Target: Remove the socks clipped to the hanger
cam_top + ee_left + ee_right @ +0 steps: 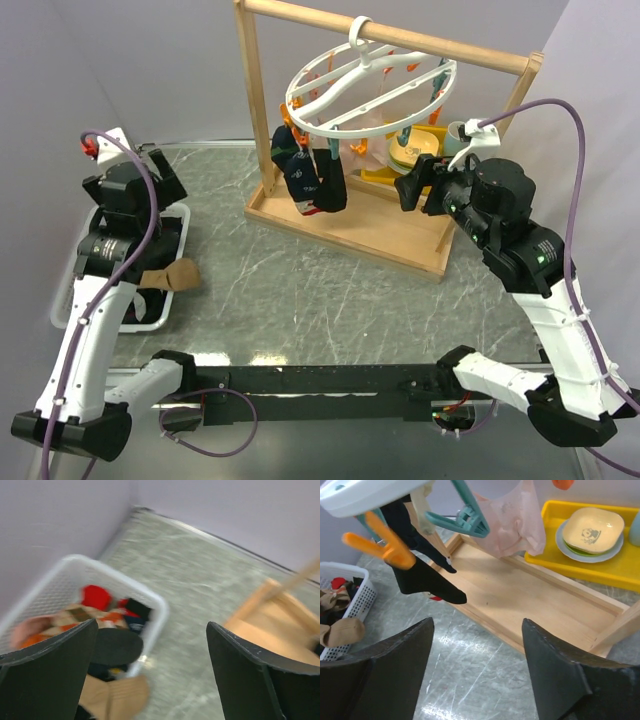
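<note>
The white ring hanger [370, 85] hangs by its hook from a wooden rail. A navy patterned sock [297, 175], a black sock [330, 182] and a pale pink sock [356, 150] are clipped to it. My right gripper [412, 188] hovers open beside the hanger, holding nothing. In the right wrist view the right gripper [477, 622] sits below the black sock [427, 577], the pink sock [512, 525], an orange clip [387, 542] and a teal clip [467, 517]. My left gripper [140, 175] [152, 625] is open and empty over the basket. A brown sock [115, 697] drapes over the basket's edge.
A white basket [65, 290] [150, 597] at the left holds several socks. The wooden frame's base [350, 225] stands mid-table. Behind it a yellow tray [620, 565] carries a bowl [595, 527]. A wall runs close behind the basket.
</note>
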Tool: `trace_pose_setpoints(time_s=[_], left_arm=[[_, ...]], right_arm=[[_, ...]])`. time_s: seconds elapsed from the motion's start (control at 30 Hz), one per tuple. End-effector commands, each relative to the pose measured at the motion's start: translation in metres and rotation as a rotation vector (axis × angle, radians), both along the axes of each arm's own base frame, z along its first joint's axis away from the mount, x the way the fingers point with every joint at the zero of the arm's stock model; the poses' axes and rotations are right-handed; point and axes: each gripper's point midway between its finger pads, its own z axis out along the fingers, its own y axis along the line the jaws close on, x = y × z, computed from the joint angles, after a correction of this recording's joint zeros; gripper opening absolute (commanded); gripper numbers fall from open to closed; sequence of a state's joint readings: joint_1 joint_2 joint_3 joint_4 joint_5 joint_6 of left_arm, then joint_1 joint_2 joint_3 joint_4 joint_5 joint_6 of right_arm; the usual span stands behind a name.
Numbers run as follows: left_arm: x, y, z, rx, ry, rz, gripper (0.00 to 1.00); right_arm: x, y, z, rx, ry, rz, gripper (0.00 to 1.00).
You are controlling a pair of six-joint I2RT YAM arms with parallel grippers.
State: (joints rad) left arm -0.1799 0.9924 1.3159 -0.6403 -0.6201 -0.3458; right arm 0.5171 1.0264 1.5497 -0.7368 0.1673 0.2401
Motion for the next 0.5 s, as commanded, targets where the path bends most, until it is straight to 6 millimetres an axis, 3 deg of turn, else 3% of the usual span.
trace_pose_setpoints(time_s=[0.0, 0.03, 0.1, 0.13, 0.27, 0.47], left_arm=[[-0.001, -0.060, 0.040, -0.181, -0.180, -0.322, 0.96], [0.000, -0.095, 0.040, -0.236, -0.208, -0.513, 0.96], [-0.015, -0.127, 0.054, -0.281, -0.296, -0.705, 0.98], [-0.021, -0.152, 0.056, -0.313, -0.346, -0.853, 0.98], [-0.034, -0.182, 0.062, -0.419, -0.409, -0.979, 0.99], [-0.037, -0.238, 0.049, -0.424, -0.313, -1.077, 1.00]], right_arm=[[-0.002, -0.001, 0.021, 0.013, -0.081, 0.017, 0.84], [-0.002, -0.001, 0.022, 0.010, -0.088, 0.019, 0.89], [-0.005, 0.000, 0.022, 0.009, -0.098, 0.037, 0.89], [-0.007, 0.000, 0.025, 0.018, -0.111, 0.046, 0.91], [-0.013, 0.004, 0.022, 0.029, -0.118, 0.076, 0.99], [-0.019, 0.004, 0.014, 0.033, -0.087, 0.089, 1.00]])
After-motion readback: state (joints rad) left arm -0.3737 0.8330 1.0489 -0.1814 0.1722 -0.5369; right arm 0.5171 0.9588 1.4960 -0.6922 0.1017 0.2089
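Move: The dark socks clipped to the hanger's near-left rim hang about 28 cm to the left hand's right and 6 cm ahead, roughly at its height. The hanger ring's middle is some 8 cm farther out, 8 cm farther right and 12 cm higher than the socks; the pink cloth hangs about 9 cm to their right and 7 cm beyond. The laundry basket lies around 12 cm left of the left hand and 27 cm below. From the right hand, the socks are about 14 cm left and 11 cm ahead. Touching nothing, the left hand sweeps fast to the right, about 20 cm, from over the basket area towards the dark socks on the hanger, fingers still wide open. On the way the wrist swings some 55 degrees clockwise, rolls its left side down and lifts the fingers to near level. The right hand eases back 1.5 cm, opening the rest of the way. ##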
